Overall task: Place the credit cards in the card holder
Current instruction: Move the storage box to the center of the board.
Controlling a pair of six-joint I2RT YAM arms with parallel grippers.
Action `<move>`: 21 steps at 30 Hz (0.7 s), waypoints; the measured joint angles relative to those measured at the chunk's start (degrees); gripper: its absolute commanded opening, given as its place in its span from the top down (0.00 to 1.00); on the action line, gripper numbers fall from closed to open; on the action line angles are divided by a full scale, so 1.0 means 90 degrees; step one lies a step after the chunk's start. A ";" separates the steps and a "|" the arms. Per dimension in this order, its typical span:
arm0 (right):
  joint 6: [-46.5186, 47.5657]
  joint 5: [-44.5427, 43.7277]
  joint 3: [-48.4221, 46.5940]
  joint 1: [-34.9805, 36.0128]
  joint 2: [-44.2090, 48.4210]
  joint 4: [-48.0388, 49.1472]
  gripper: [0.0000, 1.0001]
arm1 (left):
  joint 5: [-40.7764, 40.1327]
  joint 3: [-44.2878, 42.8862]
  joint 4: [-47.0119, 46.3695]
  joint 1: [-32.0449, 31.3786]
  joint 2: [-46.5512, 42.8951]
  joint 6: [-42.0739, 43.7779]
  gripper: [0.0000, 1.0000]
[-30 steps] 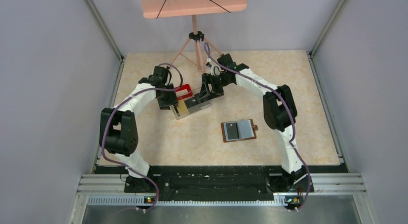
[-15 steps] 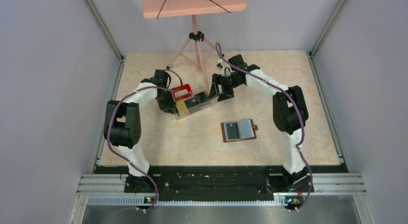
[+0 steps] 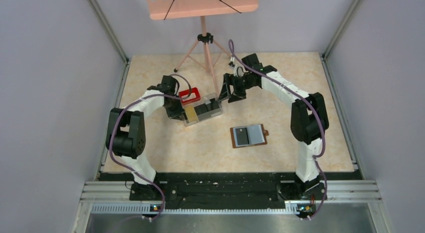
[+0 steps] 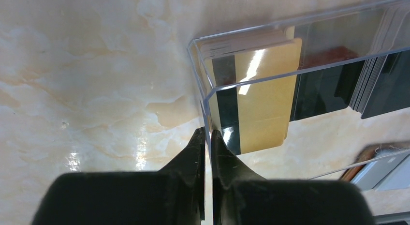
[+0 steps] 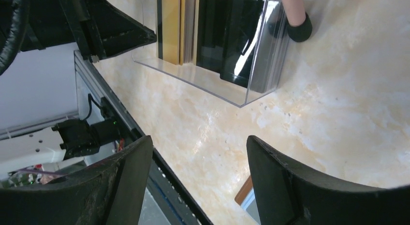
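Note:
The credit cards lie face up inside a clear plastic box point(image 3: 202, 110): a tan-yellow card point(image 4: 265, 101) with a dark stripe at the left end, black cards point(image 4: 384, 84) further right. My left gripper point(image 4: 207, 133) is shut on the box's thin left end wall point(image 4: 205, 97); from above, the left gripper point(image 3: 176, 110) sits at the box's left end. The right gripper point(image 3: 227, 92) hangs open behind the box's right end, and in its own wrist view the right gripper point(image 5: 199, 143) holds nothing. The card holder point(image 3: 248, 135) lies open on the table with a dark and a bluish card in it.
A small red tray point(image 3: 190, 95) sits just behind the clear box point(image 5: 217, 46). A pink tripod point(image 3: 204, 50) stands at the back, one black-tipped foot point(image 5: 300, 29) close to the box's right end. Grey walls enclose the table point(image 3: 303, 81).
My left gripper has closed onto the box's end wall. The right arm has pulled back and to the right, off the box, jaws still open.

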State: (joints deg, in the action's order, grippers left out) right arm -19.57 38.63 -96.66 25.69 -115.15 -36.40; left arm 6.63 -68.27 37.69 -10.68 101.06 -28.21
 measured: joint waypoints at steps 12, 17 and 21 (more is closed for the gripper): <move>0.0002 -0.0063 0.0656 0.0000 0.0420 0.0005 0.28 | 0.0036 0.0245 0.0010 -0.0665 -0.0202 -0.0231 1.00; 0.0002 -0.0097 0.0784 0.0000 0.0522 0.0041 0.28 | 0.0211 0.0172 0.0061 -0.1251 -0.0114 -0.0335 1.00; 0.0005 -0.0114 0.0906 0.0000 0.0551 0.0070 0.28 | 0.0308 -0.0216 0.0104 -0.1598 0.0214 -0.0466 1.00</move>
State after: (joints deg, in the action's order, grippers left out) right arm -19.53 37.60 -88.51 25.69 -110.19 -35.77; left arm 9.41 -70.22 38.63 -25.06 102.98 -32.40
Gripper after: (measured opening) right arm 0.714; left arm 0.046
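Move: The left fingers already pinch the left end wall of the storage box, whose middle lies about 8 cm to their right and 3 cm ahead. The board centre it is taken to is some 20 cm right and 2 cm ahead of that hand; the opened card holder lies about 30 cm right and 9 cm back, the stand's foot 16 cm right and 9 cm ahead. From the right hand the box's middle is about 10 cm left, 3 cm back and 8 cm below. Keeping its pinch on the box's end wall, the left hand drags the box level over the board towards its centre, about 9 cm right and nearly 4 cm back, gathering speed and turning some 10 degrees clockwise. The right hand, fingers still wide open, draws back about 2.5 cm and slightly right, above the board. ##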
